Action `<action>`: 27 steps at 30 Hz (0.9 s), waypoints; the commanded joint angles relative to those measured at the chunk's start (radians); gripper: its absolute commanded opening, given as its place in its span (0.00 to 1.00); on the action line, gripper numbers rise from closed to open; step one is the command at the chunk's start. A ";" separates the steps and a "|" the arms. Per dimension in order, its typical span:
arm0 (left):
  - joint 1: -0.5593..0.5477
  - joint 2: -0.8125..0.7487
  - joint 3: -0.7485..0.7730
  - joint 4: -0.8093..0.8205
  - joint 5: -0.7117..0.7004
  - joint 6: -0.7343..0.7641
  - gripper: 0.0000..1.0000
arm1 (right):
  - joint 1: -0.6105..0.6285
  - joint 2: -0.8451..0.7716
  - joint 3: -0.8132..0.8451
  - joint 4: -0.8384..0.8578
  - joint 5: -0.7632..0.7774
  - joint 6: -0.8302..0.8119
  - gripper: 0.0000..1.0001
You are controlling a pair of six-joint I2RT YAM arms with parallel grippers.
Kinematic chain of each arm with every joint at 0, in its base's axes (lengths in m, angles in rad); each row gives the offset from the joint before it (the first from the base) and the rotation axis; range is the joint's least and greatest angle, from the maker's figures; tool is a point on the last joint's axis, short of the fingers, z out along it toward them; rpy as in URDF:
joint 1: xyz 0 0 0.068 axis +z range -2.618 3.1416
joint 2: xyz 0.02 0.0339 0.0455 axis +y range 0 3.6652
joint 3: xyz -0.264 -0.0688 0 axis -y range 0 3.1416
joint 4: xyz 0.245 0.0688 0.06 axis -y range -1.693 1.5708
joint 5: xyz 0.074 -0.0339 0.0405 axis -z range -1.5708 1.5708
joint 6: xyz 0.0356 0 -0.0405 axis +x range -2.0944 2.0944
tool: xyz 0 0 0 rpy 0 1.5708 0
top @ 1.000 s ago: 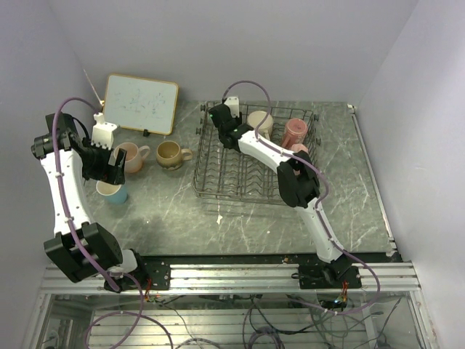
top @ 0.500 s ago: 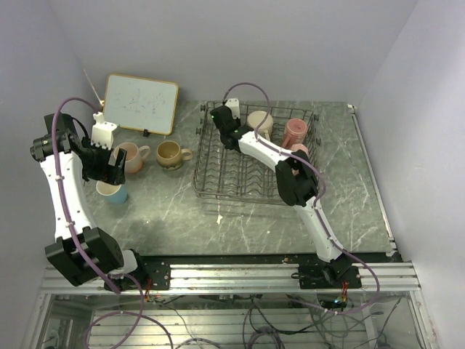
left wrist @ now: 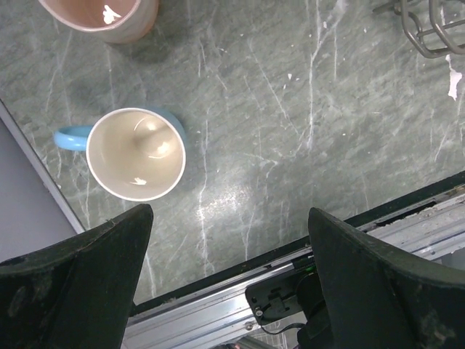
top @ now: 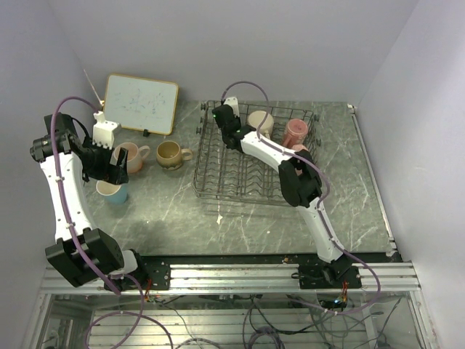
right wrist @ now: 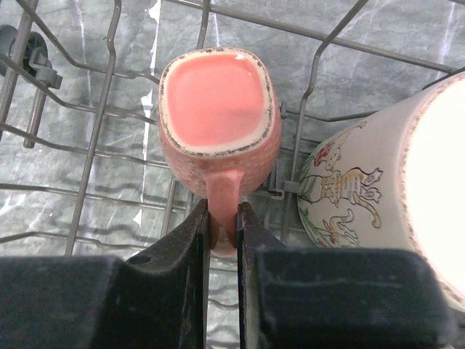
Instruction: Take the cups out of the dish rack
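Note:
My right gripper (right wrist: 223, 218) is shut on the handle of a salmon-pink cup (right wrist: 218, 102) that stands upside down in the dish rack (right wrist: 102, 94). Beside it on the right lies a cream cup with a cat drawing (right wrist: 363, 189). From above, the right gripper (top: 225, 122) sits at the rack's far left corner, and the rack (top: 218, 182) also holds a cream cup (top: 259, 122) and a pink cup (top: 294, 132). My left gripper (left wrist: 229, 218) hangs open and empty over the table, next to a light blue cup (left wrist: 136, 153).
On the table left of the rack stand a pink cup (top: 129, 156), a tan cup (top: 171, 153) and the blue cup (top: 110, 192). A wood-framed whiteboard (top: 140, 103) leans against the back wall. The table's near edge and rail (left wrist: 290, 283) lie under the left gripper.
The right gripper's jaws have closed on the salmon cup's handle, and its wrist has edged slightly to the right. The left arm has barely moved.

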 commanded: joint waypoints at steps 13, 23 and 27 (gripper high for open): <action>-0.089 -0.101 -0.060 0.129 0.187 0.051 0.99 | 0.045 -0.474 -0.281 0.102 -0.205 0.153 0.00; -0.198 -0.244 -0.258 0.304 0.327 0.294 0.99 | 0.084 -0.826 -0.724 0.267 -0.647 0.495 0.00; -0.227 -0.343 -0.320 0.384 0.359 0.414 0.99 | 0.085 -0.911 -0.858 0.391 -0.833 0.628 0.00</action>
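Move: The right fingers already pinch the small red cup's handle at the rack's far left. The open left gripper it is headed for hangs about 36 cm to the left, 30 cm back and 14 cm higher. The cream mug stands some 9 cm right of the right hand and 2 cm ahead, the tan cup 18 cm left and 7 cm back. From the left hand, the red cup is roughly 35 cm ahead, 36 cm right and 15 cm below. Keeping its pinch on the small red cup's handle, the right hand lifts almost straight up by about 15 cm out of the rack, then sweeps back some 20 cm and slightly left towards the left gripper, rolling so its left side rises about 40 degrees and turning counter-clockwise. The left hand, fingers still wide open, comes right to meet it, turning clockwise and tipping its fingers up out of their steep downward slant. ##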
